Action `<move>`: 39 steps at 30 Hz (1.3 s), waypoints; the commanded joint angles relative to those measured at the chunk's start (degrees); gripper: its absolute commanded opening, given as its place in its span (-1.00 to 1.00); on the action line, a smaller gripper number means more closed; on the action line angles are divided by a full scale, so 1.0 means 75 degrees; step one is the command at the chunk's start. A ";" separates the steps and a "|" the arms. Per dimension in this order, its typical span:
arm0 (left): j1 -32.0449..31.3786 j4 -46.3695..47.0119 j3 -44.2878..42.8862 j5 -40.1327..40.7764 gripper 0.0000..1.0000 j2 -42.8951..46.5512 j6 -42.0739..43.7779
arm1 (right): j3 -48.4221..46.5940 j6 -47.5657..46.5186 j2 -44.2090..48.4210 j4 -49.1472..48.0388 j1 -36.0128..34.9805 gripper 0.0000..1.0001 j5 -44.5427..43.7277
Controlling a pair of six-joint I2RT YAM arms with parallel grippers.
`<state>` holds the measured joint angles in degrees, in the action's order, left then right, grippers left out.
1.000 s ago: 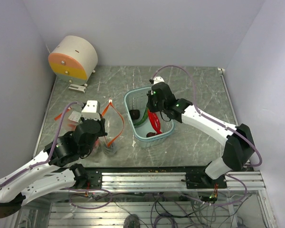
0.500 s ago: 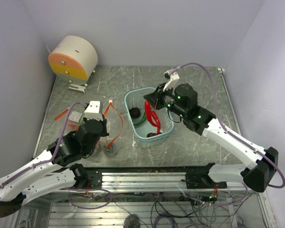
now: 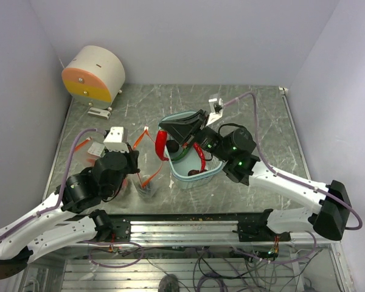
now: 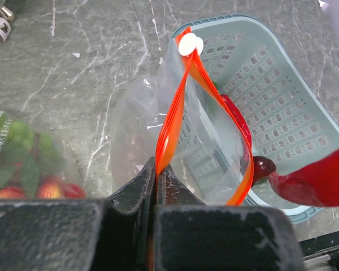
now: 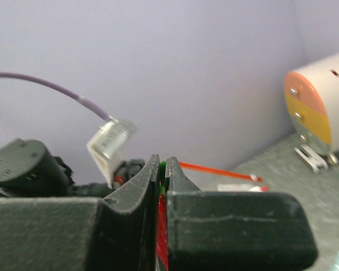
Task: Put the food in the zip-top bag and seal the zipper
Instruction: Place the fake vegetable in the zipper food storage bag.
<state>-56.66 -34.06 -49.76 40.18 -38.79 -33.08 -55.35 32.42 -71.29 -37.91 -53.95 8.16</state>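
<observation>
The clear zip-top bag (image 4: 141, 121) stands on the table left of the basket, its mouth held open in a loop. My left gripper (image 4: 157, 171) is shut on the orange-red zipper (image 4: 172, 116) midway along its left side; it also shows in the top view (image 3: 137, 174). My right gripper (image 3: 162, 130) is shut on a red toy pepper (image 3: 160, 145) by its green stem (image 5: 163, 167). It holds the pepper in the air between basket and bag mouth (image 3: 151, 146). The pepper's tip shows in the left wrist view (image 4: 322, 183).
The light-blue mesh basket (image 3: 214, 171) holds another red pepper (image 3: 199, 156) and dark round food (image 4: 264, 167). A second bag of food (image 4: 22, 164) lies left of my left gripper. A white and orange drum (image 3: 94, 74) stands at the back left.
My right gripper has lifted the red pepper out of the basket and swung it left toward the bag's mouth. My left gripper has kept its hold on the zipper.
</observation>
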 commanded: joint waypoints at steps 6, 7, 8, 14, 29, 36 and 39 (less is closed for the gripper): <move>0.0014 0.0399 -0.0091 -0.0369 -0.86 0.0001 -0.0300 | 0.0258 0.0942 -0.0497 -0.2561 -0.0184 -1.00 -0.0467; 0.0013 0.0419 -0.0113 -0.0401 -0.86 -0.0031 -0.0300 | 0.0291 0.1003 -0.0621 -0.2694 -0.0181 -1.00 -0.0514; 0.0010 0.0446 -0.0121 -0.0440 -0.86 -0.0057 -0.0300 | 0.0326 0.1048 -0.0773 -0.2826 -0.0178 -1.00 -0.0577; 0.0010 0.0728 -0.0105 -0.0818 -0.86 -0.0108 -0.0358 | 0.0422 0.1141 -0.1567 -0.3122 -0.0189 -1.00 -0.0865; 0.0019 0.0483 -0.0203 -0.0148 -0.86 -0.0020 -0.0079 | -0.0011 -0.0467 -0.1390 0.1190 -0.0716 -0.16 -0.1202; 0.0013 0.0539 -0.0121 -0.0085 -0.86 -0.0075 -0.0025 | -0.0166 -0.1078 -0.0324 0.2952 -0.0804 0.65 -0.2065; 0.0012 0.0397 -0.0126 0.0027 -0.86 -0.0031 -0.0019 | -0.0635 -0.1148 -0.0115 0.4414 -0.0762 0.66 -0.3070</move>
<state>-56.66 -31.24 -49.78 38.39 -39.48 -33.85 -55.44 26.96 -75.64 -18.37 -59.75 -4.84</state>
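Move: The right gripper holds the fake vegetable, a red chili, hanging about 5 cm below its fingertips. The open bag's mouth lies about 6 cm left, 3 cm ahead and 14 cm below that gripper, with the white zip slider roughly 8 cm ahead of the mouth's middle. The basket's middle is some 11 cm ahead, 13 cm right and 22 cm below the right gripper. From the left gripper, the chili hangs about 12 cm right, level fore and aft, and 9 cm above. Lift the right gripper about 3 cm, then swing it down some 15 cm and slightly left and forward to the bag's mouth, tipping its fingers down roughly 30 degrees. Open them wide near the bottom to let go of the chili, then start back right. Keep the left gripper pinching the zipper edge, easing it about 2 cm right and partly back. ##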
